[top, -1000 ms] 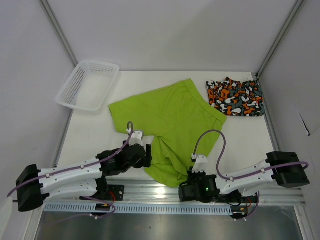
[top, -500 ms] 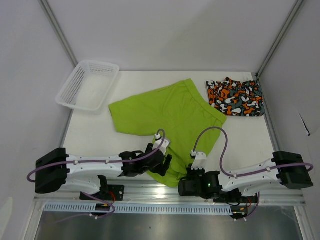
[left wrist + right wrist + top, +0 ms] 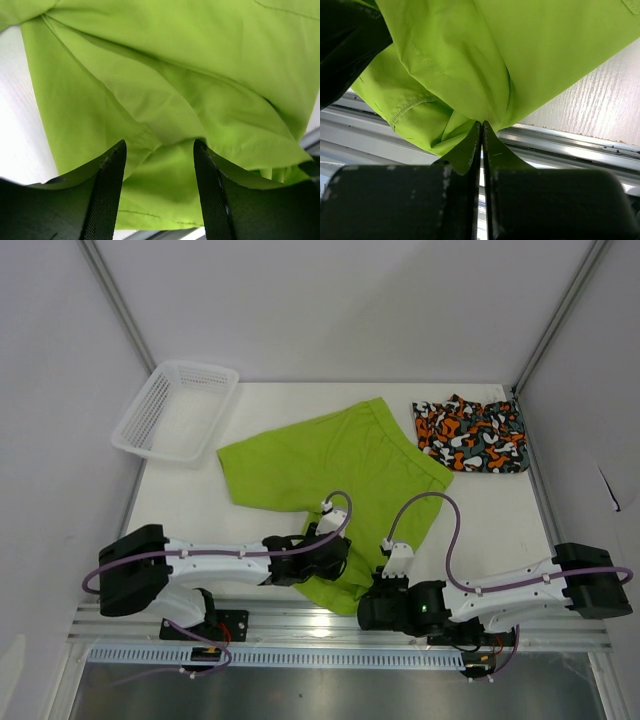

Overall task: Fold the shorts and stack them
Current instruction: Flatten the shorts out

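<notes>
The lime green shorts (image 3: 340, 465) lie spread across the middle of the table, their near leg bunched towards the front edge. My right gripper (image 3: 377, 592) is shut on a pinch of that near hem (image 3: 470, 75), with fabric drawn into its fingertips (image 3: 481, 123). My left gripper (image 3: 334, 558) sits just left of it, low over the same leg. It is open, and a fold of green cloth (image 3: 160, 100) lies between its fingers (image 3: 107, 185). The camo shorts (image 3: 472, 435) lie folded at the far right corner.
A white mesh basket (image 3: 175, 410) stands at the far left corner. The metal rail (image 3: 320, 625) runs along the table's front edge just below both grippers. Grey walls close in the left and right sides.
My left arm has swung right from the leg's left edge to the near hem beside the right gripper, and its jaws have narrowed. The right gripper has kept its pinch.
</notes>
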Controlling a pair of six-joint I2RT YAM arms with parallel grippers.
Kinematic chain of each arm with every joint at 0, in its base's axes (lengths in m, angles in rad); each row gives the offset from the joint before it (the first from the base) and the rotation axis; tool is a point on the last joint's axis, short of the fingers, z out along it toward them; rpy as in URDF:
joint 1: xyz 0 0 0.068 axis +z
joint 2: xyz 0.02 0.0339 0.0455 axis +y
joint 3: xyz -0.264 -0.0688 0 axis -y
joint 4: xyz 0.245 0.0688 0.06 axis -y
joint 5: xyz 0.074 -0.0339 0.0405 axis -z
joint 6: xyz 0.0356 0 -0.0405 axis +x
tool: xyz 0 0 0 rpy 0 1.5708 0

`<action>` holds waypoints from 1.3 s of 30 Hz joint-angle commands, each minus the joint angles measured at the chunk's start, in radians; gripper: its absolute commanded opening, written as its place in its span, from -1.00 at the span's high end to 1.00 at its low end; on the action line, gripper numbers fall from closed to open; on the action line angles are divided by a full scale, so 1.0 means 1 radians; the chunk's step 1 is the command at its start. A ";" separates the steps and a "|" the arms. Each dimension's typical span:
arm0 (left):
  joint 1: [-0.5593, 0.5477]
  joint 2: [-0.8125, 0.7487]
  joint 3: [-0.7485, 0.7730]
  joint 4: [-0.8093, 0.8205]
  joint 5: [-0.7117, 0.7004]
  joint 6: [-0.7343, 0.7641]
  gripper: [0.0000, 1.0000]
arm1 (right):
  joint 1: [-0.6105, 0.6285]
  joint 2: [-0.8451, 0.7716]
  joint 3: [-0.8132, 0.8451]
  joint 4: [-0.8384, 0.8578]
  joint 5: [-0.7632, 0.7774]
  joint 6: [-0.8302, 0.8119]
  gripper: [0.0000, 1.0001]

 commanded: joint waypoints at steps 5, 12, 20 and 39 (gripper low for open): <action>0.048 0.083 0.090 -0.030 -0.006 -0.015 -0.04 | 0.000 -0.044 -0.005 0.020 0.029 0.001 1.00; 0.081 0.160 0.147 -0.096 -0.005 -0.040 0.39 | -0.002 -0.069 -0.017 0.022 0.029 0.004 1.00; 0.094 0.128 0.177 -0.217 -0.040 -0.046 1.00 | 0.002 -0.044 -0.028 0.045 0.016 -0.001 1.00; 0.245 -0.018 0.182 -0.556 -0.354 -0.106 1.00 | 0.025 0.038 -0.003 0.058 0.031 0.025 1.00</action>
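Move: Between my open left fingers is the loose fold on the near leg of the green shorts, about 3 cm ahead and 3 cm down. From this hand, the crotch notch is some 9 cm ahead and 5 cm left, and the leg's near hem about 11 cm back and 3 cm left. My right hand already pinches the near edge of the shorts; from the right hand that fold is roughly 12 cm ahead, 9 cm left and slightly lower. I ease my left hand forward and down about 2.5 cm onto the fold and shut the fingers on it. Then I draw the cloth some 9 cm left, lifting about 5 cm and edging forward late, while the wrist turns counter-clockwise and its left side rises. My right hand stays shut at the near edge and drifts about 3 cm left towards the end. ##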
